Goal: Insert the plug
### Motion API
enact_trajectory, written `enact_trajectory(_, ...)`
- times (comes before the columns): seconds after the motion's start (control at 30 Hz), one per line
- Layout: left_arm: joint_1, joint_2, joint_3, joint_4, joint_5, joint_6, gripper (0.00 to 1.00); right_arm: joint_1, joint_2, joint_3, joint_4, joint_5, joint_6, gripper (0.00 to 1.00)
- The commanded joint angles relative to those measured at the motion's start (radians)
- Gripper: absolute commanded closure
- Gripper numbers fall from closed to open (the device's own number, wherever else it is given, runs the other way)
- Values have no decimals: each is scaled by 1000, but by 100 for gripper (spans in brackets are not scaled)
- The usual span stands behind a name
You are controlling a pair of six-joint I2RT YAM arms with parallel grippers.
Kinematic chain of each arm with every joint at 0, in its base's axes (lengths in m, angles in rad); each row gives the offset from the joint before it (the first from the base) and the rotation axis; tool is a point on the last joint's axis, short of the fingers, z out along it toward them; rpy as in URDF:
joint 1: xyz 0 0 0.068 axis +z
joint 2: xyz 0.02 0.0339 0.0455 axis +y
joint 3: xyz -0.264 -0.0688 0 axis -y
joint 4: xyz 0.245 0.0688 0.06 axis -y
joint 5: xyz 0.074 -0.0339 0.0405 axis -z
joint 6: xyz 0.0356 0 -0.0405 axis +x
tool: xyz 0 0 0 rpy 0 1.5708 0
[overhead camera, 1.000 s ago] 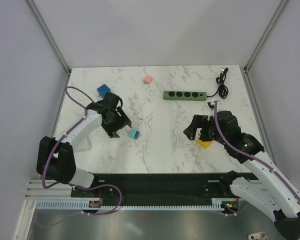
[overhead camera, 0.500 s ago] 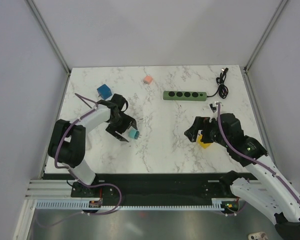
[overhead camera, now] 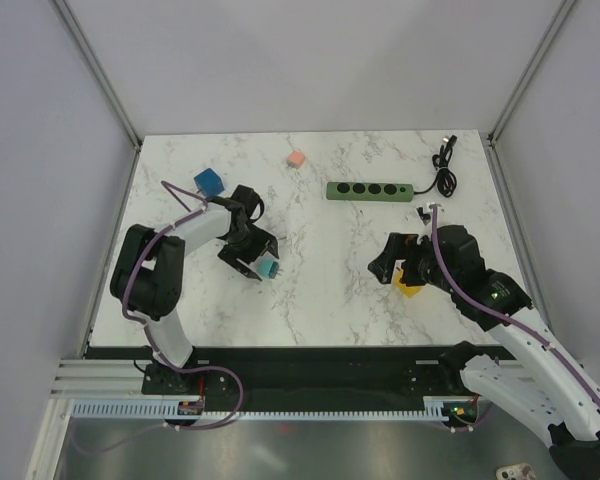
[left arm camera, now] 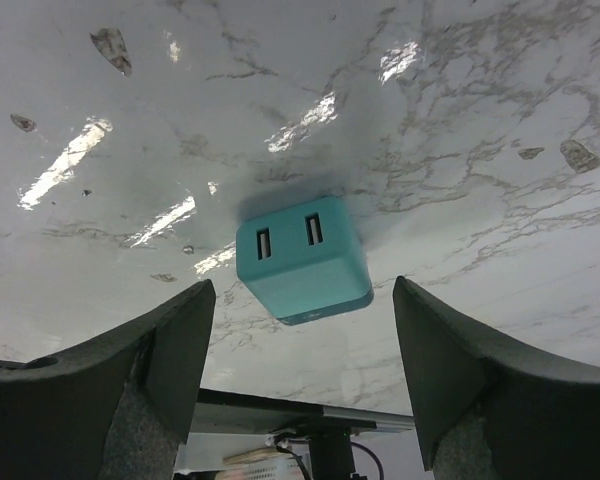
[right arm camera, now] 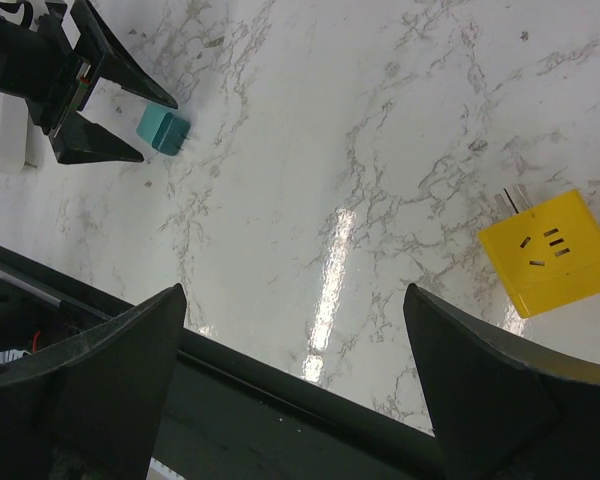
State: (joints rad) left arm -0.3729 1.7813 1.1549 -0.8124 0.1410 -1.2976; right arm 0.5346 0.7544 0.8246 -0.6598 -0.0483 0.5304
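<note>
A teal plug point(left arm camera: 302, 260) with two slots in its face lies on the marble table, just ahead of and between my left gripper's point(left arm camera: 302, 298) fingers. That gripper is open and touches nothing. From above, the teal plug point(overhead camera: 268, 268) sits at the tips of the left gripper point(overhead camera: 260, 261). A yellow plug point(right arm camera: 550, 252) with metal prongs lies flat to the right of my right gripper point(right arm camera: 293, 292), which is open and empty. In the top view the yellow plug point(overhead camera: 409, 287) lies under the right gripper point(overhead camera: 390, 270). The green power strip point(overhead camera: 369, 190) lies at the back.
A blue cube point(overhead camera: 208, 182) sits behind the left gripper and a pink cube point(overhead camera: 296, 158) near the back edge. A coiled black cable point(overhead camera: 443, 170) runs off the strip's right end. White walls close in the table on three sides.
My left arm has swung in, bringing its open gripper a little to the right so that it frames the teal plug. The right arm has barely moved.
</note>
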Motion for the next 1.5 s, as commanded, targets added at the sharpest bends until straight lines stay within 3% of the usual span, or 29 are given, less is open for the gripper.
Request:
enact_trajectory(0.0,-6,23,45,2,-46,-25,21,4,3,-4,14,-4,-3,2)
enact_trajectory(0.27,-23,59,46,15,-69,-6,25,4,14,-2,20,-2,3,2)
enact_trajectory(0.5,-46,63,51,56,-63,84,46,4,33,-5,26,-4,11,2)
enact_trajectory(0.53,-50,61,51,62,-57,99,55,4,39,-7,29,-7,14,2)
enact_trajectory(0.67,-70,24,65,88,-63,201,76,4,51,-21,45,-27,19,2)
enact_trajectory(0.8,-89,-72,45,154,-57,421,98,4,83,-7,43,-33,45,2)
enact_trajectory(0.93,-118,-235,-33,281,4,651,98,4,109,27,66,-160,65,6)
enact_trajectory(1.07,-132,-438,-190,462,147,817,98,4,128,73,63,-174,60,9)
enact_trajectory(1.1,-139,-465,-207,481,217,866,98,4,138,85,60,-174,57,10)
enact_trajectory(1.2,-205,-534,-241,498,258,963,98,4,166,142,42,-182,59,17)
enact_trajectory(1.33,-329,-548,-228,509,247,1008,98,4,210,195,43,-257,62,28)
enact_trajectory(1.47,-403,-580,-236,521,230,1028,98,4,246,228,49,-358,60,31)
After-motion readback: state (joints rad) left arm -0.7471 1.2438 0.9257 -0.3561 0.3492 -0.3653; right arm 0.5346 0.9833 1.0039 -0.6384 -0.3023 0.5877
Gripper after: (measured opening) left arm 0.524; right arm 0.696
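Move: The teal plug is right between the left hand's open, downward-pointing fingers, about 2 cm below and 1 cm right of the hand point. From the plug, the green power strip lies about 22 cm ahead and 22 cm right, the yellow plug roughly 31 cm right and 3 cm nearer, the blue plug some 26 cm ahead and 16 cm left. From the raised right hand the teal plug is about 8 cm ahead, 22 cm left and 18 cm down. The left fingers close on the teal plug's sides after sinking a last 1.5 cm, then lift it about 15 cm, carrying it right and back towards the right gripper while the wrist swings some 90 degrees, tipping up and turning clockwise until the fingers point right. The right hand dips slightly, then rises and comes about 5 cm left to meet it, its wide-open fingers partly closing on air. ##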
